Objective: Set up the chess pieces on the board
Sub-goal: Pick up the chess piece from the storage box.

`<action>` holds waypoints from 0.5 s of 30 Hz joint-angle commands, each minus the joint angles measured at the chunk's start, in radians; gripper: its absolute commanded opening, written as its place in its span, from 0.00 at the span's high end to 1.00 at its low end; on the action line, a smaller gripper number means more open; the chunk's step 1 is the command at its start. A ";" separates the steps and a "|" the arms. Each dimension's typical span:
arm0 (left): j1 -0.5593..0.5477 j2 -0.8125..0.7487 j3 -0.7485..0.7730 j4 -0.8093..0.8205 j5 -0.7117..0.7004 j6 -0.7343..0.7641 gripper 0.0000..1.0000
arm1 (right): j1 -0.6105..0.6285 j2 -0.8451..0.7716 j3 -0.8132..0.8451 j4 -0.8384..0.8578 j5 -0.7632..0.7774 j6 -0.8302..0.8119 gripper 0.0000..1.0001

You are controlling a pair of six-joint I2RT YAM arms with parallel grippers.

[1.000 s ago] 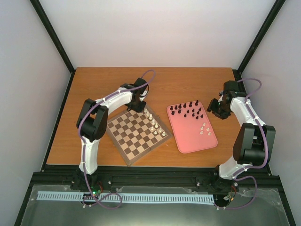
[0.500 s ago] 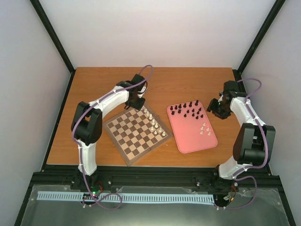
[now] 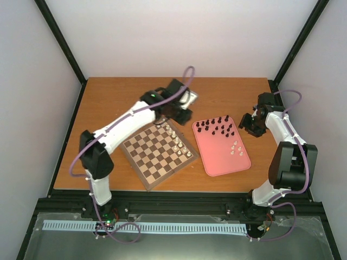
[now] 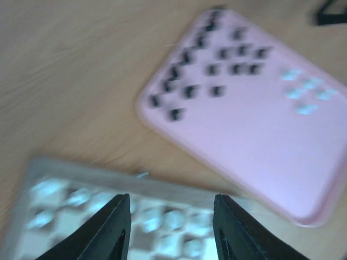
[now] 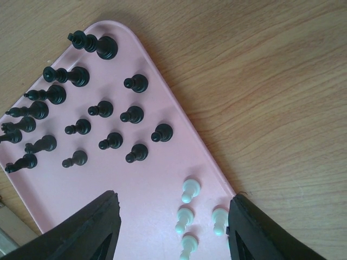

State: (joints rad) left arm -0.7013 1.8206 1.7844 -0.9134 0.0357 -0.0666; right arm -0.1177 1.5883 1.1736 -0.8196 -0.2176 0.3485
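Note:
The board (image 3: 147,181) lies left of centre, with several white chess pieces (image 3: 178,142) in a row along its right edge. A pink tray (image 3: 223,160) to its right holds several black pieces (image 3: 217,127) and a few white pawns (image 3: 235,147). My left gripper (image 3: 181,115) hovers over the board's far right corner, open and holding nothing; its view is blurred and shows the board edge (image 4: 81,168) and the tray (image 4: 260,146). My right gripper (image 3: 247,124) hangs open and empty above the table just right of the tray.
The brown tabletop (image 3: 108,103) is bounded by black frame rails and white walls. The tray's raised rim (image 5: 184,130) runs next to bare wood (image 5: 271,81) on its right.
My left arm has swung right from the board's far corner towards the tray, and its jaws have opened. The right arm has not moved.

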 commanded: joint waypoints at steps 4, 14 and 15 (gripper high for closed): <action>-0.218 0.221 0.182 -0.003 0.213 0.042 0.58 | -0.008 0.010 0.048 -0.010 0.028 0.004 0.43; -0.343 0.512 0.362 0.034 0.337 0.002 0.60 | -0.008 0.034 0.070 -0.007 0.043 -0.012 0.43; -0.348 0.539 0.386 0.039 0.341 -0.006 0.60 | -0.007 0.034 0.072 -0.009 0.048 -0.016 0.43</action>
State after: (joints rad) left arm -1.0149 2.2902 2.0609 -0.9039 0.3172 -0.0494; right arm -0.1177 1.6096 1.2186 -0.8234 -0.1944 0.3477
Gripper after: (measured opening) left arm 0.403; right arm 0.570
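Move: The left hand is empty, high just past the board's far edge. The white pawns still in the storage box lie about 27 cm to its right, 9 cm nearer the base and some 20 cm below. The black pieces in the box stand about 17 cm right of the hand and 2 cm farther out. The white pieces already set up on the board are about 3 cm to its left and 6 cm back. From the right hand, those loose white pawns are some 8 cm back, 3 cm left and 8 cm down. Rightward and back towards the base, the left arm sweeps off the board and over the storage box, about 18 cm right and 12 cm back. It runs nearly level at first, then sinks some 12 cm towards the white pawns. The wrist swings roughly 25 degrees clockwise, and the fingers stay part open, touching nothing. ##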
